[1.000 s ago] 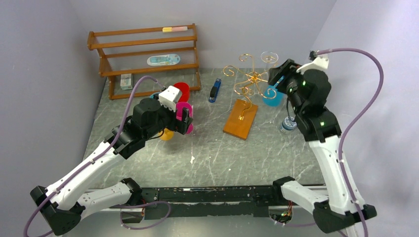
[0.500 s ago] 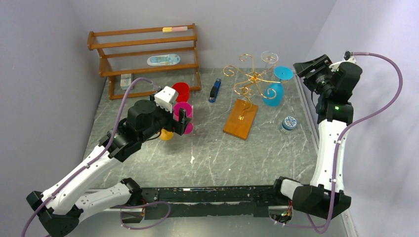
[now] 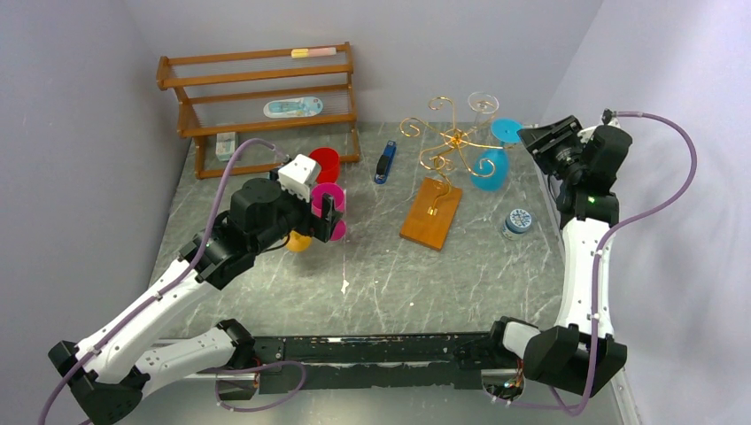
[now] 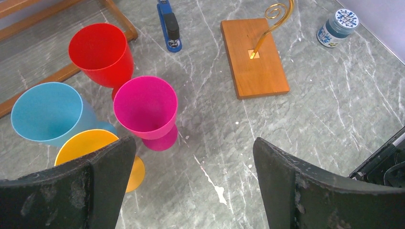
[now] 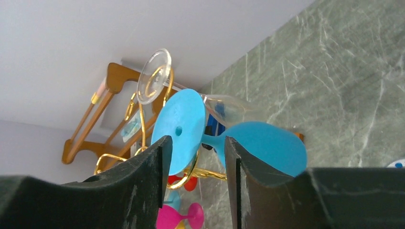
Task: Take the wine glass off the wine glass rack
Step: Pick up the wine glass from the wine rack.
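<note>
The wine glass rack (image 3: 454, 137) is a gold wire stand on an orange-brown wooden base (image 3: 431, 212). A blue wine glass (image 3: 488, 168) hangs upside down from a right-hand scroll arm, its round foot (image 5: 179, 126) on top. A clear wine glass (image 3: 483, 104) hangs at the back. My right gripper (image 3: 538, 142) hovers just right of the blue foot, open partway and holding nothing. In the right wrist view the blue stem shows beyond the gap in the right gripper (image 5: 195, 143). My left gripper (image 3: 329, 212) is wide open over the coloured cups.
Red (image 4: 100, 50), pink (image 4: 145, 107), blue (image 4: 47, 112) and orange (image 4: 90, 143) goblets stand under my left gripper (image 4: 193, 143). A brown slatted shelf (image 3: 257, 97) fills the back left. A blue stapler (image 3: 384, 162) lies near the rack, a small jar (image 3: 517, 220) to its right.
My right arm pulled back from the rack to the right, then came a little closer to the blue glass's foot, its jaws narrowing. The left arm has barely moved.
</note>
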Tool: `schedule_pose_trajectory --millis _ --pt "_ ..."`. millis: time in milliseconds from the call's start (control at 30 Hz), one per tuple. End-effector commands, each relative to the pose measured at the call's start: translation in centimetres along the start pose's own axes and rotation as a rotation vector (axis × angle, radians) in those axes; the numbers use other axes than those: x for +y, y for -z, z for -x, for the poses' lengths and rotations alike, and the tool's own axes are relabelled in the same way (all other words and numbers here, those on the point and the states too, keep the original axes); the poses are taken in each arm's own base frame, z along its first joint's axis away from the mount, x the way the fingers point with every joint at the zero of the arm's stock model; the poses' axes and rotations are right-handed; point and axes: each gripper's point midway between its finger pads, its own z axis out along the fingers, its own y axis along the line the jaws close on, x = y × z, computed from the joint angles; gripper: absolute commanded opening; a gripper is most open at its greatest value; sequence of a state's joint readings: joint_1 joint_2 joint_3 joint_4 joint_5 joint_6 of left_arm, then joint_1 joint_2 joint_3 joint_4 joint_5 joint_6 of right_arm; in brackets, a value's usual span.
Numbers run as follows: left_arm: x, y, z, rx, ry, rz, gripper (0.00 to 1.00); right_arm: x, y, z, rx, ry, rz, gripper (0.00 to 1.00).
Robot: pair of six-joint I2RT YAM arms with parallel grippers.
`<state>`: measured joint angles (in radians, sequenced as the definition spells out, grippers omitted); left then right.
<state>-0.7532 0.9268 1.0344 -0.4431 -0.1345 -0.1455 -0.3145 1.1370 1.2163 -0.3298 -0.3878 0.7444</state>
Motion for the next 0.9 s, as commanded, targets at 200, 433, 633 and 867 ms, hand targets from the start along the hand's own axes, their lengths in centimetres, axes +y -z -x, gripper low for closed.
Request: schedule_pose_trajectory --millis 200,433,633,867 --pt "-0.2 0.0 1.8 -0.035 -0.008 -0.008 0.97 0.8 -1.3 -0.4 0.007 -0.034 0.119 0.41" --pt "-0.4 -0.3 1.8 -0.033 -0.003 -0.017 0.97 1.0 -1.4 -0.7 0.000 -0.038 0.162 0.31" --pt "-1.1 -1.5 1.4 -0.009 -0.006 -0.047 0.97 1.7 -1.0 -0.6 0.001 -0.025 0.188 0.17" --pt "-1.0 -1.3 0.4 -0.004 0.010 -0.047 0.97 2.3 -0.3 -0.3 -0.015 -0.025 0.197 0.10"
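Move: Just off the right fingertips, the foot of the upside-down blue wine glass hangs in the rack, about 2 cm ahead, 3 cm to the left and roughly level. The clear wine glass's foot is some 8 cm ahead and 8 cm left, and the gold rack's hub about 14 cm left, neither ahead nor back and slightly lower. From the left hand, the blue foot is roughly 15 cm ahead, 38 cm right and 6 cm higher. Easing only about 2 cm forward and left onto the blue glass's foot, the right hand dips a centimetre and comes back up, its wrist tipping up and turning slightly counter-clockwise, under 10 degrees in all. The half-open fingers close to a narrow gap and pinch the foot, one finger above it, one below. The left hand, open, drifts about 2 cm right and down. ##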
